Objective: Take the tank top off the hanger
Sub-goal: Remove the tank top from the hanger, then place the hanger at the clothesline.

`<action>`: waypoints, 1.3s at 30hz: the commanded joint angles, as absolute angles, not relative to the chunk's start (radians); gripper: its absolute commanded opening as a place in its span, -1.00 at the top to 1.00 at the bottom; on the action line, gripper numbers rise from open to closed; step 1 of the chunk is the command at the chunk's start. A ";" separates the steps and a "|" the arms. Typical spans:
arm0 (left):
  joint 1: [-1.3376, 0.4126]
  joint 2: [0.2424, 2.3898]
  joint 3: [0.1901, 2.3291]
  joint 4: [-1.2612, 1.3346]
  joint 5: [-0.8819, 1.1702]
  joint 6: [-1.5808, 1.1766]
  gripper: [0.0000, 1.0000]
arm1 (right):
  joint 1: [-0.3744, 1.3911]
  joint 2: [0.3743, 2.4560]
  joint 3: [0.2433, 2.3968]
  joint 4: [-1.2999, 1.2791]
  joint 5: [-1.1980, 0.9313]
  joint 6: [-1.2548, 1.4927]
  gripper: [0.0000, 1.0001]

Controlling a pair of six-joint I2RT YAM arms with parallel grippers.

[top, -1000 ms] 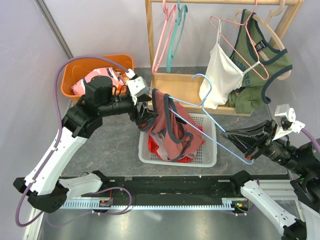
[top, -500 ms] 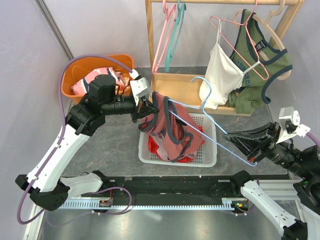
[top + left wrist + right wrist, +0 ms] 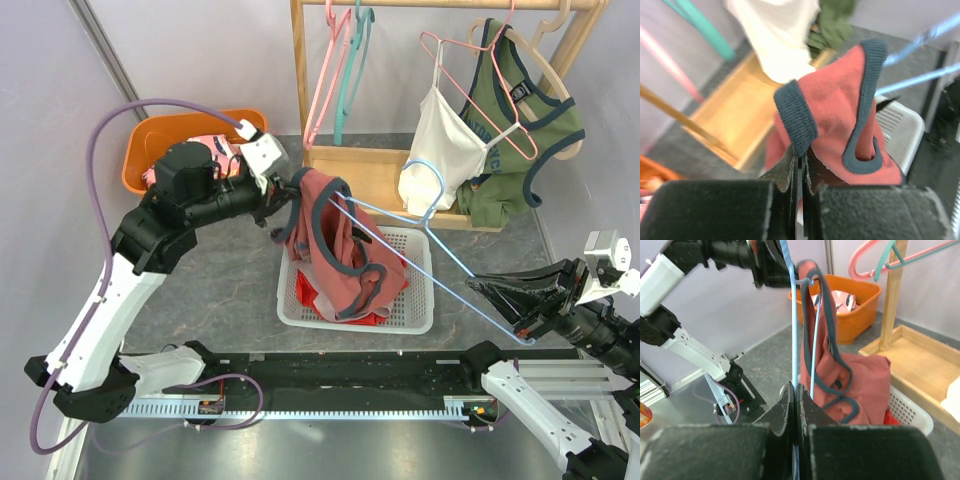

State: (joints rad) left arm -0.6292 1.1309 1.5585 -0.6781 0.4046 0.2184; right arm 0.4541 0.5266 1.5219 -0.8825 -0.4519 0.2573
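Observation:
A salmon-red tank top (image 3: pixel 345 250) with dark blue trim hangs from a light blue wire hanger (image 3: pixel 440 190) above a white basket (image 3: pixel 420 305). My left gripper (image 3: pixel 288 197) is shut on the top's upper edge, where the blue trim (image 3: pixel 796 120) folds over its fingertips. Most of the cloth (image 3: pixel 835 110) hangs past those fingers. At the lower right, my right gripper (image 3: pixel 512 308) is shut on the hanger's thin wire (image 3: pixel 794 330), which runs straight up out of its jaws. The tank top (image 3: pixel 860 380) drapes beside that wire.
A wooden rack (image 3: pixel 300 90) stands behind with pink and teal hangers, a white camisole (image 3: pixel 445 150) and a green top (image 3: pixel 520 120). An orange bin (image 3: pixel 140 160) of clothes sits at the back left. The basket holds more red cloth.
My left gripper closed on the tank top's upper edge and drew it up and left. My right gripper pulled the hanger to the right and nearer, sliding its end out of the top.

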 commanded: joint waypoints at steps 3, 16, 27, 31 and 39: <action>-0.624 1.242 1.791 -0.637 0.345 0.282 0.96 | 0.456 0.518 1.620 -1.001 -0.362 0.226 1.00; -0.718 1.401 2.016 -0.653 0.523 0.258 0.97 | 0.459 0.494 1.733 -1.180 0.108 0.279 1.00; -1.032 1.445 2.022 -0.773 0.402 0.448 0.96 | 0.459 0.564 1.651 -1.056 0.262 0.296 1.00; -1.032 1.388 1.764 -0.743 0.358 0.410 0.96 | 0.457 0.600 1.609 -0.980 0.261 0.304 1.00; -1.005 1.361 1.466 -0.723 0.114 0.371 0.97 | 0.459 0.684 1.560 -0.836 0.204 0.305 1.00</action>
State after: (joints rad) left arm -1.0264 1.3384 1.4876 -0.7528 0.2558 0.3943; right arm 0.4553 0.6628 1.5932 -0.9695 0.2234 0.2920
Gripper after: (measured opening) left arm 0.036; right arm 0.018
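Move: The left gripper already pinches the tank top at a strap, with the cloth's middle about 12 cm to its right and 18 cm below. The white basket lies some 16 cm right, 4 cm back and 35 cm down, the rack's base about 21 cm forward and 21 cm right. From the right gripper, holding the blue hanger, the tank top is roughly 16 cm forward, 22 cm left, 25 cm down, and the white camisole about 30 cm forward, 3 cm left, 20 cm down. Lift the left gripper about 11 cm with the strap still pinched, then swing it right and back and lower it over the white basket to well below where it began. Meanwhile draw the right gripper and hanger some 11 cm right, away from the cloth, turning about 40 degrees clockwise, then carry them forward towards the rack; keep both grippers shut. ##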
